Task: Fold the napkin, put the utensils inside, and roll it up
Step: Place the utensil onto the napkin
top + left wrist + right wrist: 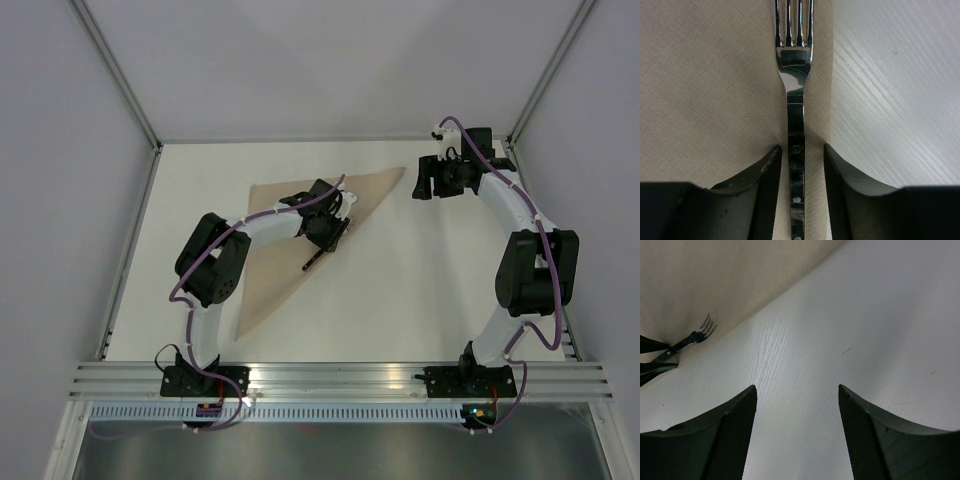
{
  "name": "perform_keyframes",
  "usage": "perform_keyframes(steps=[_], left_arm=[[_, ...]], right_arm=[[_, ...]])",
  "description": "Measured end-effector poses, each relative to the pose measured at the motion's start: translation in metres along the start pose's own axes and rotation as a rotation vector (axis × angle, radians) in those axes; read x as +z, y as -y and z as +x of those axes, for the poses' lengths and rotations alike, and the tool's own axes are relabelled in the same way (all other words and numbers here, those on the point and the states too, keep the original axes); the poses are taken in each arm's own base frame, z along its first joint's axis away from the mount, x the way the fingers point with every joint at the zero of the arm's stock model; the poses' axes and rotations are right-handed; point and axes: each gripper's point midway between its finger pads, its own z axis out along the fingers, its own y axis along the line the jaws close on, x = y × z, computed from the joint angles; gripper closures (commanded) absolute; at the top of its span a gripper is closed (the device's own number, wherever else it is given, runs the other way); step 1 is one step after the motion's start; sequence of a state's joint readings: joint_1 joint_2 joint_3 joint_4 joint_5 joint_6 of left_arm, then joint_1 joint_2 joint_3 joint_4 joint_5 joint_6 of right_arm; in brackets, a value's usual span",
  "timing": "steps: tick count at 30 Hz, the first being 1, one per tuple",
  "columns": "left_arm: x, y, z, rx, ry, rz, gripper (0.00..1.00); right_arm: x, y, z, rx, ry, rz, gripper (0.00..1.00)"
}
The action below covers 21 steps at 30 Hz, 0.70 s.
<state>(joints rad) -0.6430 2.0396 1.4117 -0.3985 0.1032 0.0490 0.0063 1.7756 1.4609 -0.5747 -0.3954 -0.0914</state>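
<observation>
The tan napkin point(268, 272) lies folded into a triangle on the white table, and it fills the left of the left wrist view point(705, 90). A fork point(796, 100) with a dark riveted handle and silvery prongs rests on the cloth along its right edge; from above its handle point(314, 259) pokes out below the left wrist. My left gripper point(801, 147) straddles the handle, open, with cloth showing on both sides of it. My right gripper point(797, 387) stands open over bare table, off the napkin's far right corner point(418, 183). The right wrist view shows the napkin point(715, 280) and the fork point(692, 337) at the far left.
White tabletop point(890, 100) lies right of the napkin edge. Grey walls and an aluminium frame post point(120, 70) enclose the table on three sides. A metal rail point(340, 378) carries both arm bases at the near edge.
</observation>
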Motion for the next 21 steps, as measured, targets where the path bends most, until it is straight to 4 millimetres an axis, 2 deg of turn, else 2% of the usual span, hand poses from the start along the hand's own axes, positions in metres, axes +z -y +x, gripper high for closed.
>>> perform_keyframes(steps=[10,13,16,20,21], left_arm=[[-0.002,0.001,-0.002,-0.005,0.004,0.003,0.4],[-0.013,0.0,-0.008,-0.024,0.024,0.001,0.37],[-0.041,-0.005,-0.031,-0.06,0.105,-0.011,0.35],[-0.1,-0.02,-0.067,-0.146,0.258,-0.073,0.35],[-0.117,-0.028,-0.074,-0.189,0.3,-0.11,0.38]], right_arm=[[0.0,0.0,0.0,0.0,0.0,0.0,0.28],[0.0,-0.001,0.0,0.0,0.0,-0.004,0.27],[0.0,-0.002,0.0,-0.001,-0.002,-0.011,0.28],[0.0,-0.008,0.0,-0.021,-0.006,-0.015,0.27],[0.0,-0.012,0.0,-0.038,-0.005,-0.013,0.27]])
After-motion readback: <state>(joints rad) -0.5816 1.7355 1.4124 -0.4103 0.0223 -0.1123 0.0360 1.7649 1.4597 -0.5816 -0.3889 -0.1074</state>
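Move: The fork lies lengthwise between the left hand's parted fingers, its middle practically at the hand and about 1 cm below, tines pointing forward and right. The folded napkin under it has its middle some 4 cm ahead and 8 cm left. Its far right corner lies about 23 cm ahead and 20 cm right, its near left corner some 25 cm back and 22 cm left. From the right hand the fork is about 27 cm left, 8 cm back and 13 cm below. The fork, already freed, is left lying on the napkin while the left fingers on either side of its handle spread wider. After staying low at first, the hand lifts off quickly, nearly straight up by about 14 cm and drifting slightly forward and left. As it rises it tilts and turns some 20 degrees, partly counter-clockwise, fingers open. ##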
